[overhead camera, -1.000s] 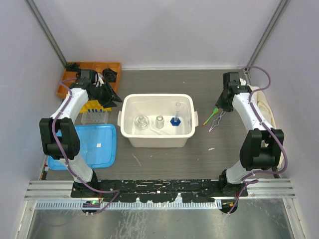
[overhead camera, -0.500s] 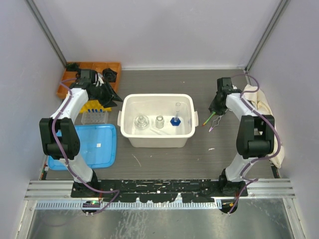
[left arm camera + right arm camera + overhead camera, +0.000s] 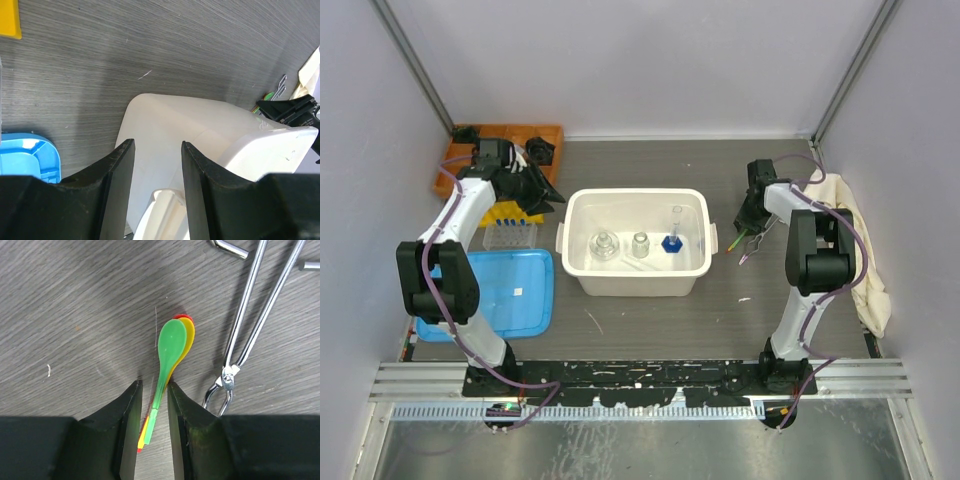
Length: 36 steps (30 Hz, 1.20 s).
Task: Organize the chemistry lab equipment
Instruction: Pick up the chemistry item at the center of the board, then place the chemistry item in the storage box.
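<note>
A green spoon lies on the table on top of a yellow and a red one, beside metal scissor-handled forceps. My right gripper is low over them, right of the tub, and also shows in the top view. Its jaws stand either side of the spoon handle with a small gap. My left gripper is open and empty, hovering by the tub's left end near the yellow rack. A glass flask, a small jar and a blue-based tube sit in the white tub.
An orange tray of black parts sits at the back left. A blue tray lies at the front left, with a clear tube holder behind it. A cream cloth hangs at the right wall.
My right gripper has swung left and down from beside the cloth onto the spoons. The left arm has not moved.
</note>
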Each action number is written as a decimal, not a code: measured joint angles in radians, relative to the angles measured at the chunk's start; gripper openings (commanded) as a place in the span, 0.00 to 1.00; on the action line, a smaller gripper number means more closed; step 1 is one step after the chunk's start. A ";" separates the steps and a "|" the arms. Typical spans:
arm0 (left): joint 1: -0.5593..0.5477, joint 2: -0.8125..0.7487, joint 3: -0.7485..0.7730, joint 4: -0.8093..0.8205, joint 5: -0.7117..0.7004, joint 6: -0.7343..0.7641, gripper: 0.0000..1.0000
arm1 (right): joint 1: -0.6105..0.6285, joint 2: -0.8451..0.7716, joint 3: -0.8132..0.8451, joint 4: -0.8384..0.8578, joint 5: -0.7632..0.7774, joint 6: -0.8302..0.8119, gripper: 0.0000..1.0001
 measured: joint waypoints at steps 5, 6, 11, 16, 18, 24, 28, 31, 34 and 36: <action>0.000 -0.003 -0.005 0.000 0.000 0.000 0.44 | 0.000 0.011 0.000 0.006 0.001 -0.010 0.15; 0.000 -0.003 -0.007 0.000 0.000 0.000 0.44 | 0.000 0.011 0.000 0.009 0.001 -0.014 0.05; 0.000 -0.003 -0.010 0.000 0.000 0.000 0.44 | 0.005 0.008 -0.002 0.013 0.001 -0.030 0.01; 0.000 -0.003 -0.010 0.000 0.000 0.000 0.44 | 0.044 -0.049 0.011 0.002 0.044 -0.081 0.01; 0.000 -0.003 -0.010 0.000 0.000 0.000 0.44 | 0.086 -0.087 0.042 0.000 0.089 -0.117 0.01; 0.000 -0.003 -0.014 0.000 0.000 0.000 0.44 | 0.315 -0.269 0.217 0.094 0.205 -0.287 0.01; 0.000 -0.003 -0.022 0.000 0.000 0.000 0.44 | 0.412 -0.393 0.279 0.181 0.075 -0.381 0.01; 0.000 -0.003 -0.025 0.000 0.000 0.000 0.44 | 0.415 -0.426 0.341 0.198 -0.114 -0.418 0.01; 0.000 -0.003 -0.026 0.000 0.000 0.000 0.44 | 0.422 -0.379 0.461 0.146 -0.303 -0.459 0.01; 0.000 -0.003 -0.026 0.000 0.000 0.000 0.44 | 0.451 -0.310 0.568 0.064 -0.396 -0.507 0.01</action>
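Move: The stacked green, yellow and red spoons lie practically between the right hand's open fingers, their middle about 1 cm below. The metal tongs are level with the spoons and some 5 cm to their right. The white tub's middle is roughly 26 cm to this hand's left, 3 cm back and about 4 cm higher. From the left hand the spoons lie some 46 cm to the right, about level ahead and 14 cm below. The spoons are pinched about mid-stem as the right fingers close on them from either side, then carried up fast, some 38 cm, and about 25 cm left. The hand swings out forward a little and comes back. Meanwhile the wrist tips the fingers up out of their downward point and turns them counter-clockwise, nearly 60 degrees each way. ##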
